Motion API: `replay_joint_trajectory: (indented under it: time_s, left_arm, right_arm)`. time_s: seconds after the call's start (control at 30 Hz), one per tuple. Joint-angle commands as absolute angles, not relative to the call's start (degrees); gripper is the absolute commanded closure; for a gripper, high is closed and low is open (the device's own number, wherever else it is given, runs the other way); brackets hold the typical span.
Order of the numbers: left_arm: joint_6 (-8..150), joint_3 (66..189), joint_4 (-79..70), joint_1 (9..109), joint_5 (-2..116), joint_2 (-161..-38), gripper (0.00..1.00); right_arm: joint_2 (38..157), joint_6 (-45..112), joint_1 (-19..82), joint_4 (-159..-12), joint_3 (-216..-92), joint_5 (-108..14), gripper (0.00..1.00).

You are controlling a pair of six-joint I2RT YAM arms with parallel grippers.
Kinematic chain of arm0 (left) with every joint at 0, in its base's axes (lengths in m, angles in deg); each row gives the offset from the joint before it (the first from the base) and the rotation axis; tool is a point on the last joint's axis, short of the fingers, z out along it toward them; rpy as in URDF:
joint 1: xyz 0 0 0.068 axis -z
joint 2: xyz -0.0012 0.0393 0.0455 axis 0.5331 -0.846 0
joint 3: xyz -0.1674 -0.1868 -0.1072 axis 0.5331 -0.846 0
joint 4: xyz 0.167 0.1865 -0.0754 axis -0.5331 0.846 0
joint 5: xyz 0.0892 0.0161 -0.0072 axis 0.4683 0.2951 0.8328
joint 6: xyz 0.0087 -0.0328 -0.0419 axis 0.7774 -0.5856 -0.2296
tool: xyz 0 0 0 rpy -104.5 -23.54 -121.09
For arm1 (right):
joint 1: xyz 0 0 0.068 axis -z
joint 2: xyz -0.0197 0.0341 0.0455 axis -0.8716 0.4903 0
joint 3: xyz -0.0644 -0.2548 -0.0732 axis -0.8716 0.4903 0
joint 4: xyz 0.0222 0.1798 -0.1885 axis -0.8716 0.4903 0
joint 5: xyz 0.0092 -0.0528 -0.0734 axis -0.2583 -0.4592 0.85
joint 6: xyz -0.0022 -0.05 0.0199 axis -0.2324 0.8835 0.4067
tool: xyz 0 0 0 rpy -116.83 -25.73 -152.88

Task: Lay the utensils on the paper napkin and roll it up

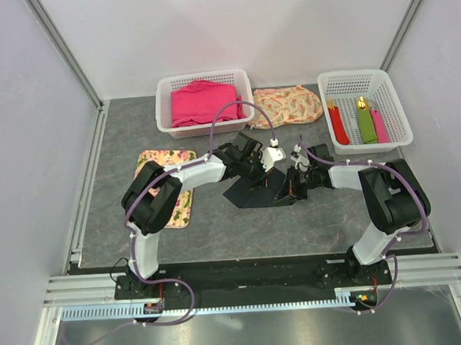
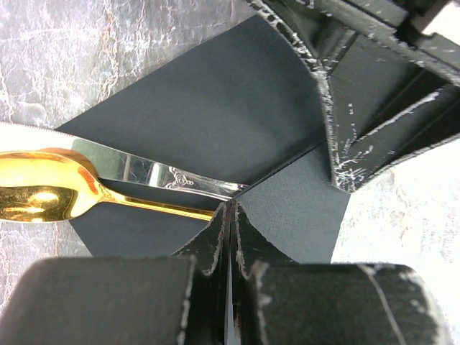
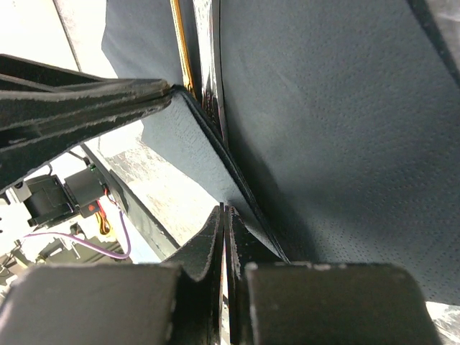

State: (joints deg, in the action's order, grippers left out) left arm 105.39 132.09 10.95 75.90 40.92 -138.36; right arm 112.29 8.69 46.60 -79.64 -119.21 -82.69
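Note:
The black paper napkin lies at the table's middle, its right part lifted into a fold. The utensils lie on it: a gold spoon and a silver knife show in the left wrist view, and a slim gold handle shows under the fold in the right wrist view. My left gripper is shut, pinching the napkin's raised edge. My right gripper is shut on the same edge of the napkin, close beside the left one.
A floral mat lies left of the napkin. A white basket with pink cloth stands at the back. A floral cloth lies beside it. A second basket at the back right holds red, green and pink rolls.

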Motion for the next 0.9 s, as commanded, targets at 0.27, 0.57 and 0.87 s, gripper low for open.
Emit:
replay_joint_trajectory:
  time_s: [0.27, 0.57, 0.87]
  left_arm:
    - [104.9, 133.6, 9.3, 75.5, 42.9, -139.5, 0.98]
    - [104.2, 133.1, 9.2, 75.2, 42.9, -138.4, 0.98]
    - [90.6, 128.8, 14.2, 71.5, 35.7, -124.7, 0.58]
  right_arm:
    - [114.9, 11.3, 46.1, -78.4, -121.4, -80.9, 0.98]
    - [115.7, 11.8, 46.2, -77.2, -121.3, -78.9, 1.0]
    - [116.1, 11.7, 46.1, -77.0, -121.5, -78.4, 1.0]
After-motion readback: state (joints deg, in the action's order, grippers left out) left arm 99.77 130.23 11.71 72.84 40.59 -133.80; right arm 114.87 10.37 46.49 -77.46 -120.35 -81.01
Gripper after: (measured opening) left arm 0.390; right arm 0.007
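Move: The napkin's near corner is already folded over as a flap. The flap's tip is right at the left hand's shut fingertips, with the spoon's middle roughly 7 cm ahead and 1 cm left of them, and the knife's middle 8 cm ahead and 1 cm right. The flap's right end sits about 1 cm under the right fingertips; from there the flap's tip is some 5 cm ahead and 4 cm to the left. The right hand's near-shut tips bear down on the right end of the flap, sinking about 1.5 cm and staying there. The left hand keeps its tips on the flap's tip beside the spoon handle almost to the end, then opens to well under half, lets go and starts up and leftward, some 2.5 cm up from the flap. ##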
